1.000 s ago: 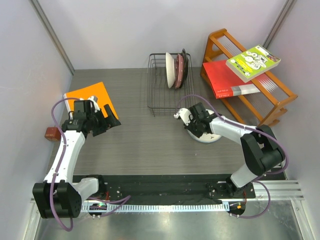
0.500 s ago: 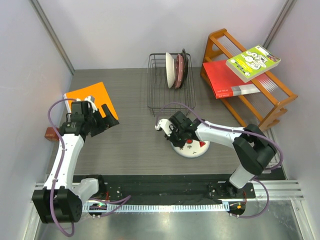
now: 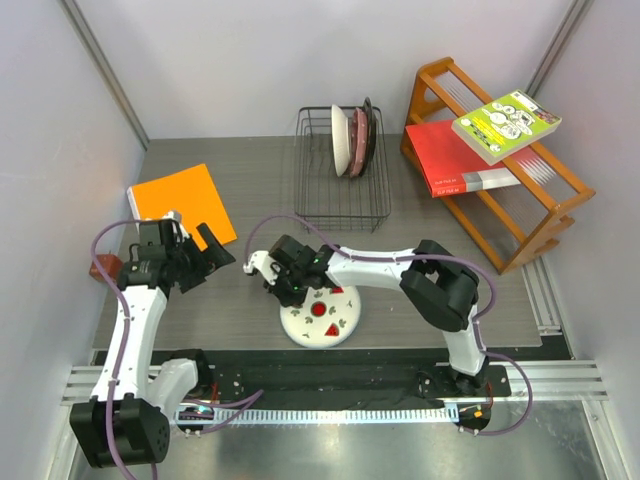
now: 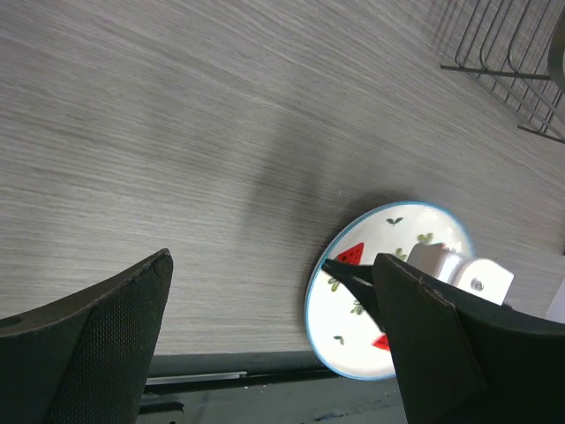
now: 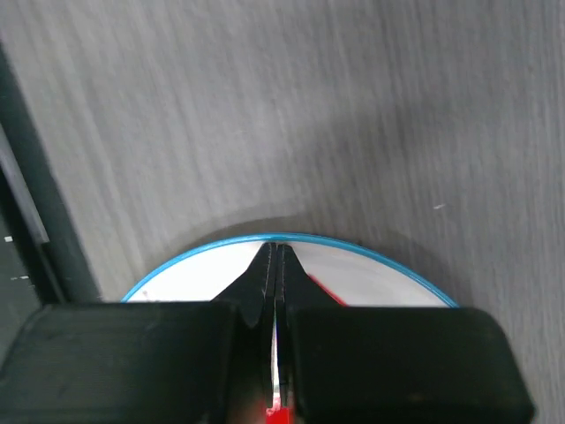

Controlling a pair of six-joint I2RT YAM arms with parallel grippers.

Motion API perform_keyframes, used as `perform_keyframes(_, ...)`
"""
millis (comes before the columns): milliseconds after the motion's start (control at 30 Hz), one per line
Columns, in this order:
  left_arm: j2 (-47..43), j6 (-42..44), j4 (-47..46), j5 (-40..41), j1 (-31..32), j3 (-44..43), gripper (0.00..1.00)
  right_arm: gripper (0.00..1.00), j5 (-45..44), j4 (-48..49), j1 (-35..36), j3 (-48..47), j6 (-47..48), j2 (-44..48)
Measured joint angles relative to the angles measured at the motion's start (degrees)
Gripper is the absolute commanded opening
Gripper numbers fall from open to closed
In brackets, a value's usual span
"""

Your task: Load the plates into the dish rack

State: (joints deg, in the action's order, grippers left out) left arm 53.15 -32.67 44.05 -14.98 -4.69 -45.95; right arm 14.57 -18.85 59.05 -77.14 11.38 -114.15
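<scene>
The white plate with red fruit motifs (image 3: 325,320) lies flat near the table's front edge, its near rim over the black strip; it also shows in the left wrist view (image 4: 340,322) and the right wrist view (image 5: 203,278). My right gripper (image 3: 298,293) is shut, its joined tips (image 5: 274,252) resting on the plate's surface just inside its rim. My left gripper (image 3: 208,255) is open and empty, left of the plate and above the table (image 4: 274,344). The black wire dish rack (image 3: 325,200) stands at the back with three plates (image 3: 355,140) upright at its right end.
An orange folder (image 3: 185,200) lies at the back left. An orange wooden shelf (image 3: 535,215) at the right holds a red book (image 3: 455,160) and a green book (image 3: 505,125). A brown block (image 3: 103,267) sits by the left wall.
My right gripper has slid the fruit plate from right of centre leftward and toward the front edge. My left arm has drawn back slightly toward the near side.
</scene>
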Motion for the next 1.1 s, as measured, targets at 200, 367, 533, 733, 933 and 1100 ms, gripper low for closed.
perform_keyframes(200, -0.92, -0.13, 0.79, -0.04, -0.02, 0.00, 0.95, 0.01, -2.73, 0.35, 0.61, 4.46, -0.63, 5.79)
perform_keyframes(367, -0.92, -0.68, 0.35, -1.07, -0.13, 0.55, 0.94, 0.18, -5.53, -1.33, -0.63, 9.64, 0.22, 13.49)
perform_keyframes(533, -0.31, -3.56, -2.62, -6.80, -0.20, 6.12, 0.74, 0.69, -4.15, -2.51, -4.72, 12.37, -5.95, 22.10)
perform_keyframes(733, 9.53, -8.24, -7.10, -11.39, 2.69, 13.25, 0.71, 0.76, 7.45, 1.51, -29.68, 24.09, -22.69, 31.93)
perform_keyframes(933, 17.42, -10.12, -15.61, -12.68, 14.47, 13.53, 0.68, 0.76, 17.42, 3.08, -39.67, 43.56, -33.42, 35.52)
perform_keyframes(1100, 23.67, -12.07, -22.18, -13.22, 19.02, 14.05, 0.55, 0.80, 22.95, 8.15, -40.15, 48.24, -38.56, 39.47)
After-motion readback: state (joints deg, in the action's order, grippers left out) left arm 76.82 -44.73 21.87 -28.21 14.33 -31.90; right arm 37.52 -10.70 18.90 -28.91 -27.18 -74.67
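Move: The right hand's shut fingers are just inside the plate's far-left rim, its middle about 8 cm right, 5 cm back and 1 cm below. From that hand the dish rack stands some 33 cm ahead and 14 cm right, the orange folder roughly 20 cm ahead and 26 cm left. From the open left hand the plate lies about 24 cm right, 10 cm back and 13 cm down. The right hand lifts off, opens and arcs about 22 cm right; the left descends rightward towards the plate. ##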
